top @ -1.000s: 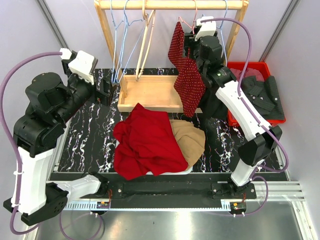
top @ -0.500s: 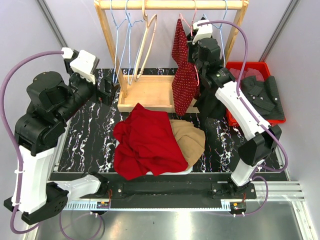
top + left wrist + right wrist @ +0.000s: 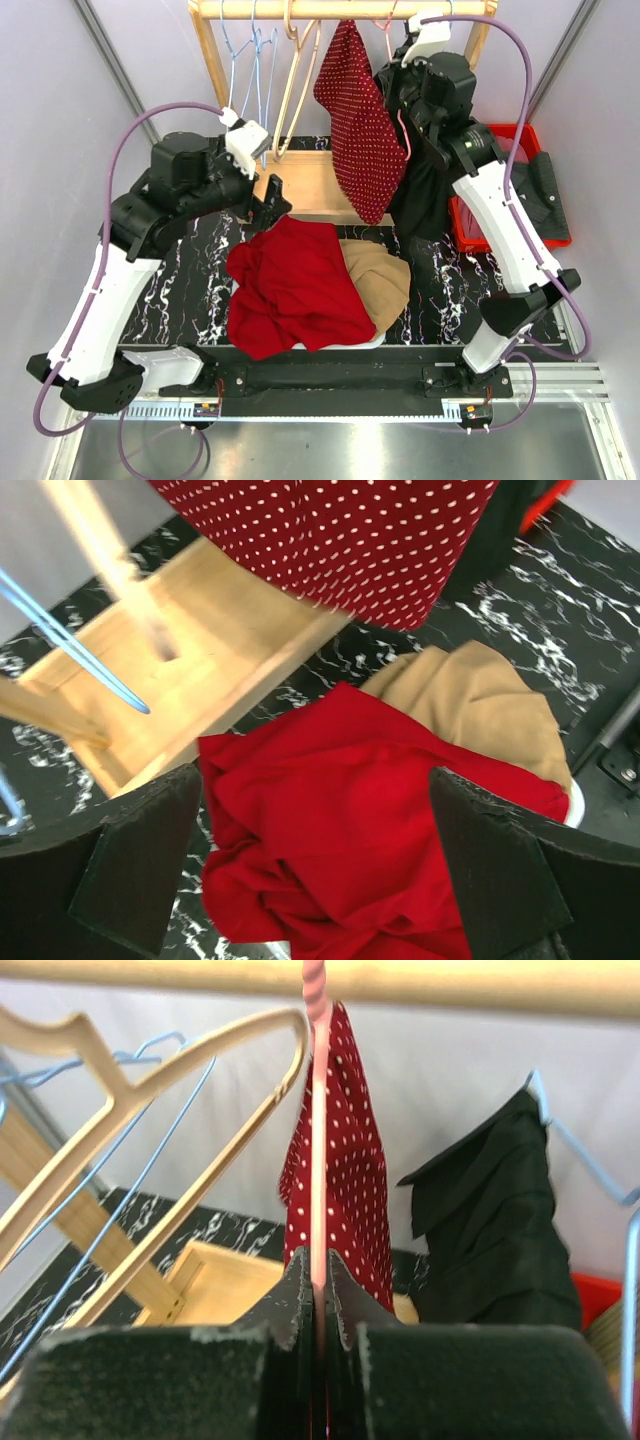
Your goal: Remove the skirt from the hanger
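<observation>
The red skirt with white dots (image 3: pixel 358 120) hangs from a pink hanger (image 3: pixel 406 135) just under the wooden rail (image 3: pixel 340 8). My right gripper (image 3: pixel 398 96) is shut on the pink hanger's wire (image 3: pixel 318 1140), with the skirt (image 3: pixel 350 1190) draped right behind it. My left gripper (image 3: pixel 272 198) is open and empty, below and left of the skirt's hem. In the left wrist view the hem (image 3: pixel 340 540) lies at the top, above the gripper (image 3: pixel 315 880), whose jaws stand wide apart over a red garment.
A red garment (image 3: pixel 295 285) and a tan one (image 3: pixel 385 275) lie piled mid-table. The rack's wooden base (image 3: pixel 300 185) is behind them. Blue wire hangers (image 3: pixel 245 60) and a wooden hanger (image 3: pixel 295 70) hang to the left, a black garment (image 3: pixel 425 185) to the right. A red bin (image 3: pixel 500 135) stands at the right.
My left arm has swung from the far left in toward the skirt's hem. My right gripper has lifted the hanger up to the rail, and the skirt has moved up and left.
</observation>
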You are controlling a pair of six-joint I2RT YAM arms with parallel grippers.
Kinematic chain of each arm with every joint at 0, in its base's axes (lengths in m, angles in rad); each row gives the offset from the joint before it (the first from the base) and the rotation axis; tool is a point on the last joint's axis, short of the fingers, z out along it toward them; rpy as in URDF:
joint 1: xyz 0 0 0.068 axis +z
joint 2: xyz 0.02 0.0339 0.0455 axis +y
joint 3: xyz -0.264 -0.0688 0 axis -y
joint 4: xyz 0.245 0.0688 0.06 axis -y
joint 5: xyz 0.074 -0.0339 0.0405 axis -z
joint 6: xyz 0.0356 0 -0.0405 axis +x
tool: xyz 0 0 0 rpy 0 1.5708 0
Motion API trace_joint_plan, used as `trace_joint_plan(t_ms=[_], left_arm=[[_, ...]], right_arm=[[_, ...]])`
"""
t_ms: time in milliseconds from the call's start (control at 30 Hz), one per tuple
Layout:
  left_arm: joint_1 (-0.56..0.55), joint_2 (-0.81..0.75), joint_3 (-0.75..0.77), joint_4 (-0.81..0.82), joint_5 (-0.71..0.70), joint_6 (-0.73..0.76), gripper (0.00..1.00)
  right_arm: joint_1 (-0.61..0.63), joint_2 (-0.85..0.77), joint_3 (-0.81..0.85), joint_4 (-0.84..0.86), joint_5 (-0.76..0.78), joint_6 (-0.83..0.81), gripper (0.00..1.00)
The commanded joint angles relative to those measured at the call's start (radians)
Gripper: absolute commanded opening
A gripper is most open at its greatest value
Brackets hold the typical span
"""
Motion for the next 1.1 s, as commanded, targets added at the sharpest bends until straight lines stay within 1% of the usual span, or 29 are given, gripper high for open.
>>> trace_joint_plan(t_ms=[0, 33, 67, 133, 167, 233, 333, 567, 733, 1067], left_arm=[[-0.036, -0.007, 0.016, 0.062, 0.063, -0.003, 0.99], [-0.046, 0.001, 0.022, 0.064, 0.075, -0.008, 0.99], [-0.064, 0.025, 0.027, 0.065, 0.083, -0.009, 0.99], [-0.091, 0.055, 0.034, 0.068, 0.094, -0.003, 0.99], [-0.127, 0.085, 0.033, 0.068, 0.089, 0.004, 0.99], [-0.179, 0.119, 0.034, 0.068, 0.071, 0.028, 0.99], [-0.216, 0.208, 0.062, 0.076, 0.068, 0.014, 0.99], [-0.288, 0.348, 0.214, 0.084, 0.062, 0.008, 0.99], [-0.328, 0.4, 0.255, 0.101, 0.02, 0.011, 0.99], [-0.339, 0.458, 0.298, 0.131, 0.076, 0.021, 0.99]], right_arm=[[-0.005, -0.141, -0.099, 0.152, -0.052, 0.103, 0.0], [-0.005, -0.179, -0.131, 0.158, -0.071, 0.123, 0.0], [-0.005, -0.198, -0.201, 0.164, -0.078, 0.14, 0.0], [-0.005, -0.247, -0.257, 0.171, -0.104, 0.193, 0.0], [-0.005, -0.264, -0.298, 0.173, -0.114, 0.209, 0.0], [-0.005, -0.307, -0.329, 0.167, -0.144, 0.247, 0.0], [-0.002, -0.371, -0.389, 0.153, -0.187, 0.295, 0.0], [0.004, -0.488, -0.432, 0.124, -0.249, 0.342, 0.0], [0.004, -0.525, -0.431, 0.112, -0.289, 0.362, 0.0], [0.007, -0.546, -0.457, 0.158, -0.373, 0.468, 0.0]])
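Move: The left hand, empty and open, has the dotted skirt about 17 cm ahead and 17 cm to its right, roughly level; the wooden hanger is some 22 cm ahead, 4 cm right and 3 cm up. The right hand already grips the pink hanger, the skirt's middle about 6 cm ahead, 5 cm left and 10 cm below; the black garment is 8 cm ahead, 7 cm right, 13 cm lower. Right hand draws its pink hanger back about 16 cm; open left sweeps 17 cm right towards the skirt. ##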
